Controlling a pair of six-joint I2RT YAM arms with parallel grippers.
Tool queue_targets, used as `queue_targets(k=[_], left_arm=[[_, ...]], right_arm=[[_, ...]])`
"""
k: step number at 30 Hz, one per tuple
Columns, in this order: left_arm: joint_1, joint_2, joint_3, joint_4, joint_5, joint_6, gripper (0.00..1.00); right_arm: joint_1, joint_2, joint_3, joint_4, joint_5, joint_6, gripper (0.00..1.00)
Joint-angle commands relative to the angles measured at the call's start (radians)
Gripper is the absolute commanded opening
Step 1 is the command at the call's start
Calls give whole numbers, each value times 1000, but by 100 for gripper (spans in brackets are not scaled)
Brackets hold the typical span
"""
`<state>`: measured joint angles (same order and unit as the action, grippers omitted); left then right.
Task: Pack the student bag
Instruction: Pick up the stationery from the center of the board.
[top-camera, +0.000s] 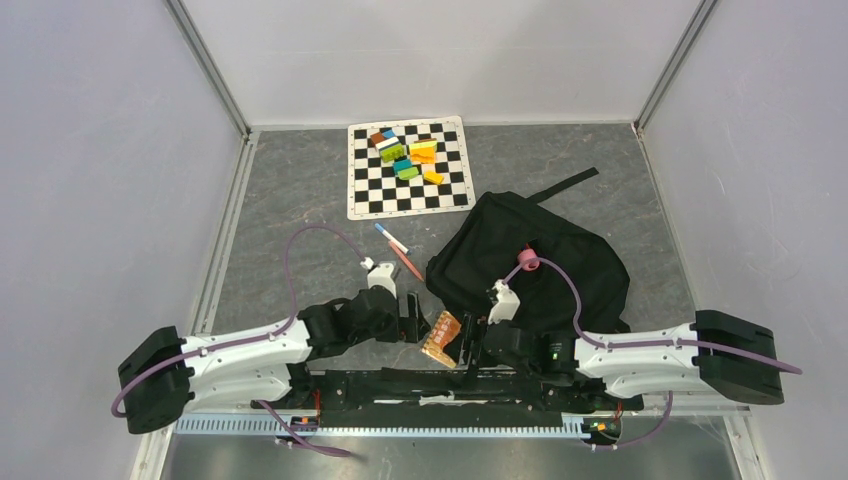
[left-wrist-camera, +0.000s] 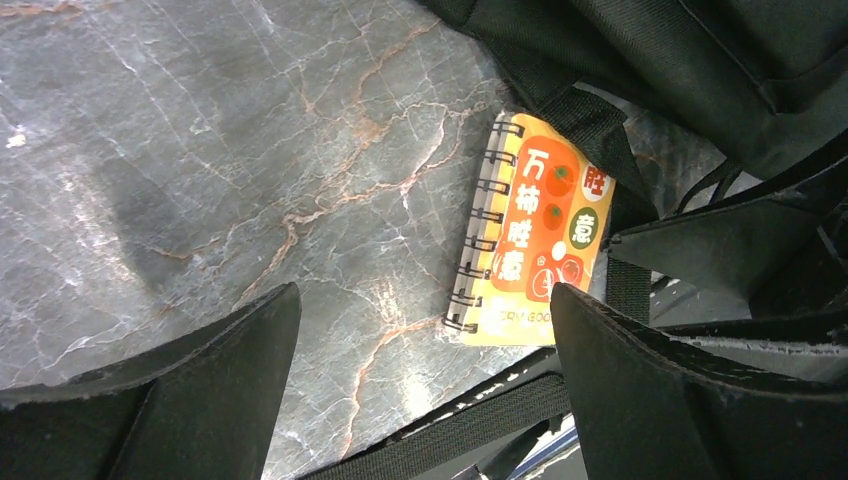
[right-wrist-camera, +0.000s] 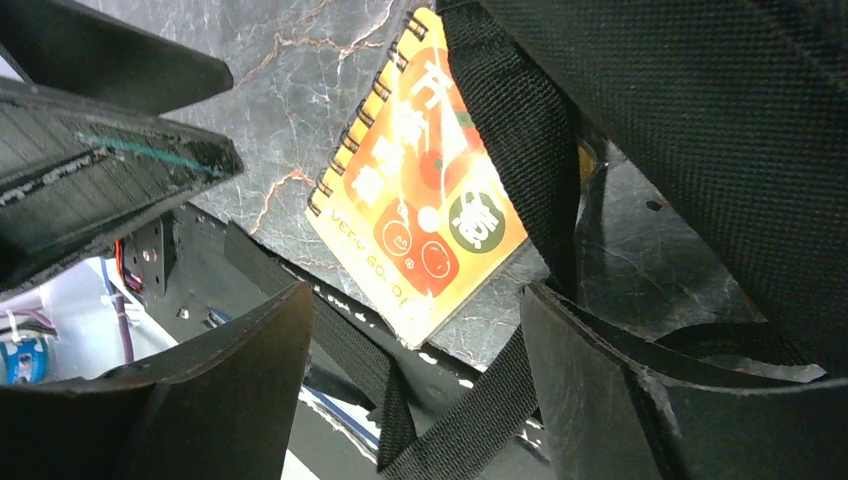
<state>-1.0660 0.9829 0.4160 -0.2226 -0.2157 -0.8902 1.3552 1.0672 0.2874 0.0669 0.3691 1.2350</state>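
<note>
The student bag, a soft black backpack, lies slumped right of centre on the table. An orange spiral notebook lies flat at the bag's near left corner, and one black strap runs across its cover. My left gripper hangs open just left of the notebook. In the left wrist view the notebook sits ahead of the right finger, with nothing held. My right gripper is open just right of the notebook. A loose strap loop lies between its fingers, ungripped.
A black-and-white checkered mat at the back carries several small coloured blocks. Two pens lie on the table between the mat and the bag. A long strap trails toward the back right. Grey walls close in three sides.
</note>
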Motion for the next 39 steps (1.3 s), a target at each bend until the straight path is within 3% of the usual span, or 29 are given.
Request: queue_targets(k=[1, 8, 14, 20, 26, 31, 39], left_arm=[[4, 13, -23, 132, 44, 25, 100], [34, 58, -45, 218, 89, -34, 98], [112, 108, -84, 261, 120, -101, 83], [140, 171, -115, 333, 189, -146, 76], [140, 287, -136, 477, 293, -206, 71], [140, 338, -180, 709, 357, -285, 65], [138, 164, -120, 560, 301, -273, 58]], right_arm=[[-6, 26, -25, 12, 73, 45, 80], [-63, 112, 20, 57, 88, -45, 73], [-121, 202, 26, 170, 8, -106, 67], [-133, 263, 42, 212, -48, -125, 63], [-133, 320, 52, 254, -110, -131, 62], [-133, 357, 57, 269, -140, -134, 62], [-134, 382, 60, 281, -153, -133, 62]])
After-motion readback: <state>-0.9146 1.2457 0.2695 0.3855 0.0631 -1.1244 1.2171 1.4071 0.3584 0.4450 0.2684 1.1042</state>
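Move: The notebook lies about 4 cm right of the left gripper, 3 cm back and 4 cm below; from the right gripper it is roughly 5 cm left, 2 cm ahead and 3 cm below. A bag strap crosses its right edge, some 2 cm left and 2 cm ahead of the right gripper. From the left gripper, the bag's middle is about 23 cm right and 11 cm ahead, the red marker 12 cm ahead and 3 cm left. Bring the left gripper about 5 cm right, with a little forward and down, rolling its left side down some 20 degrees while half closing the fingers around the notebook, one finger over its cover. Take the right gripper forward first, then left, about 4.5 cm each, low along the notebook's right side, narrowing the fingers partly. ##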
